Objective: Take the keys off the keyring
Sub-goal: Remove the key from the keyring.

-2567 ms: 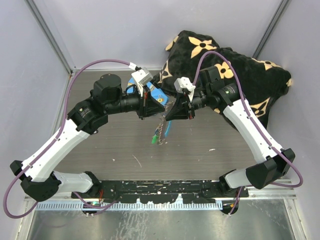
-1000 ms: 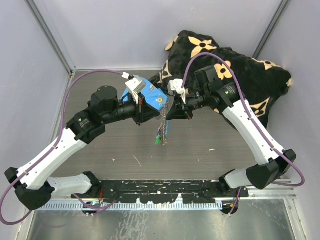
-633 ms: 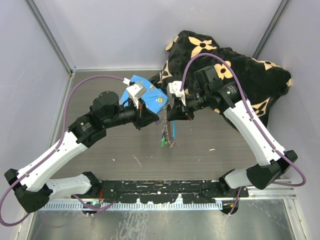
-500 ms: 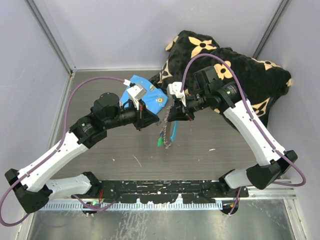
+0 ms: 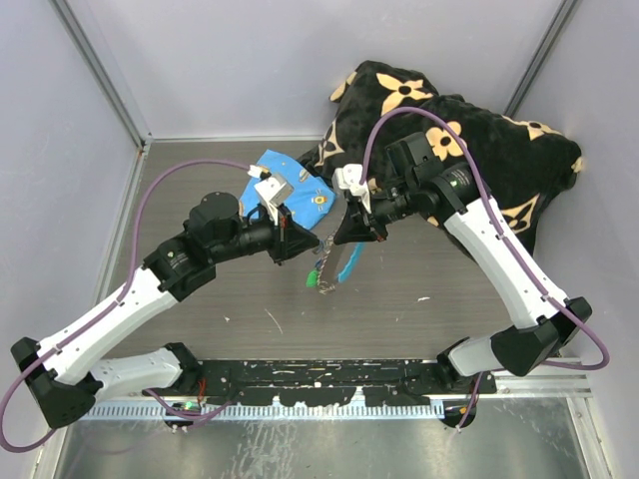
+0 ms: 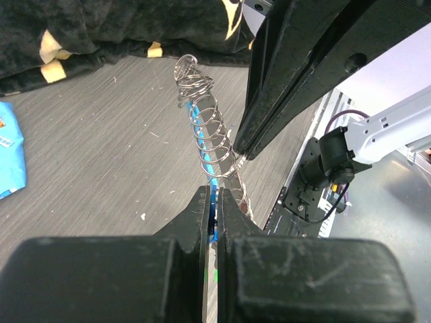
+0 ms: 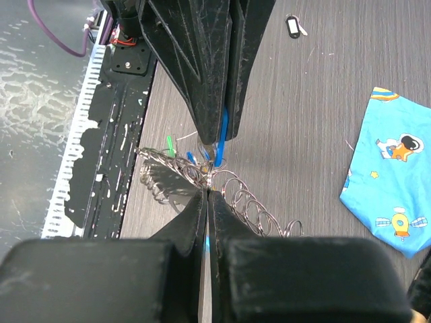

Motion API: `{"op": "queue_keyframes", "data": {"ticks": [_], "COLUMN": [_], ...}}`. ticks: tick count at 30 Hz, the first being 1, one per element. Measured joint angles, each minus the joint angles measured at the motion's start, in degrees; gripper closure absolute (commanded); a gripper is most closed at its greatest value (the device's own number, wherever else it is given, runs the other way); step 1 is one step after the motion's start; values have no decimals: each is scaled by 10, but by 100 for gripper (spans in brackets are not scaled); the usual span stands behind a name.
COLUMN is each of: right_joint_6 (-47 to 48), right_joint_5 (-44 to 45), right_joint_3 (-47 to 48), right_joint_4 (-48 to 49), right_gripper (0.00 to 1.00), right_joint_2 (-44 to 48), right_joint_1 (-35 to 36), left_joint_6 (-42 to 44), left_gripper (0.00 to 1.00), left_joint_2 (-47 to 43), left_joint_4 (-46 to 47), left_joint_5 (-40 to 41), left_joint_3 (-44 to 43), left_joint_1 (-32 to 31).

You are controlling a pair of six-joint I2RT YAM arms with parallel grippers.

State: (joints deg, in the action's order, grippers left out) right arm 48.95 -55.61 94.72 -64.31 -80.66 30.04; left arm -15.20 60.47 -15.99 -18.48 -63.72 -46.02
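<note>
The keyring [image 5: 325, 271] is a dangling string of thin metal rings, held above the table between both grippers. A light-blue curved piece [image 5: 349, 261] hangs at its right, and a green key [image 5: 312, 279] at its lower left. My left gripper [image 5: 303, 251] comes in from the left. In the left wrist view it [image 6: 214, 195] is shut on a blue piece of the keyring, below the ring coil [image 6: 205, 124]. My right gripper [image 5: 332, 242] [image 7: 207, 192] is shut on the rings at the point where the coil [image 7: 256, 208] meets the chain [image 7: 161, 176]. The green key [image 7: 170, 142] is visible beyond it.
A blue printed cloth [image 5: 297, 188] [image 7: 397, 195] lies flat behind the grippers. A black plush blanket with tan flowers [image 5: 469, 130] fills the back right corner. A small white tag [image 5: 423, 298] lies on the table. A black rail [image 5: 319, 374] runs along the near edge.
The left gripper has moved nearer and lower, uncovering more of the blue cloth. The hanging keyring has swung slightly with it. The right gripper has hardly moved.
</note>
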Motion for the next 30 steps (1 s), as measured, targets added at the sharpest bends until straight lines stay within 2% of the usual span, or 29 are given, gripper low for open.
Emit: {"op": "queue_keyframes", "data": {"ticks": [7,15,25,30], "right_joint_6": [-7,-8,4,7], "right_joint_5": [-15,-57,-86,-102], "right_joint_3": [-14,-70,-82,-81], "right_joint_4": [11,40,47,47], "right_gripper": [97,87,66,60], "right_joint_2": [-1,0,3,7], "right_joint_1": [-7,-15,-19,-20], "left_joint_6": [0,0,6,9], "left_gripper": [100,100,100,100], "left_joint_2": [-21,-40,-37,-37], "left_joint_4": [4,7,-32,-46], "left_joint_5": [0,1,-9,-13], "left_joint_3": [11,13,-3,-26], "left_joint_1": [0,0,0,0]}}
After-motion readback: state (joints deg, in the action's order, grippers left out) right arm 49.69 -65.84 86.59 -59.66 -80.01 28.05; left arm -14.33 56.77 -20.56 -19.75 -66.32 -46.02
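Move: The blue key is already in the left hand's fingers and still threaded on the coil keyring. The stretch of coil that the right hand pinches lies about 3 cm to the left hand's right, nearly level. From the right hand the blue key is roughly 3 cm left, level fore and aft. A green key hangs about 4 cm back of the left hand and some 12 cm below, 1 cm to its left; the patterned blue pouch lies about 20 cm ahead, 6 cm left and 30 cm down. The coil keyring is let go by the right hand: still pinching, that hand sinks about 2.5 cm, then its fingers open to over a third while it eases back and rises about a centimetre, tilting some 10 degrees overall. The left hand keeps its grip on the blue key and draws it up in two small lifts, back and to the left, about 3 cm in all, away from the right fingers. ##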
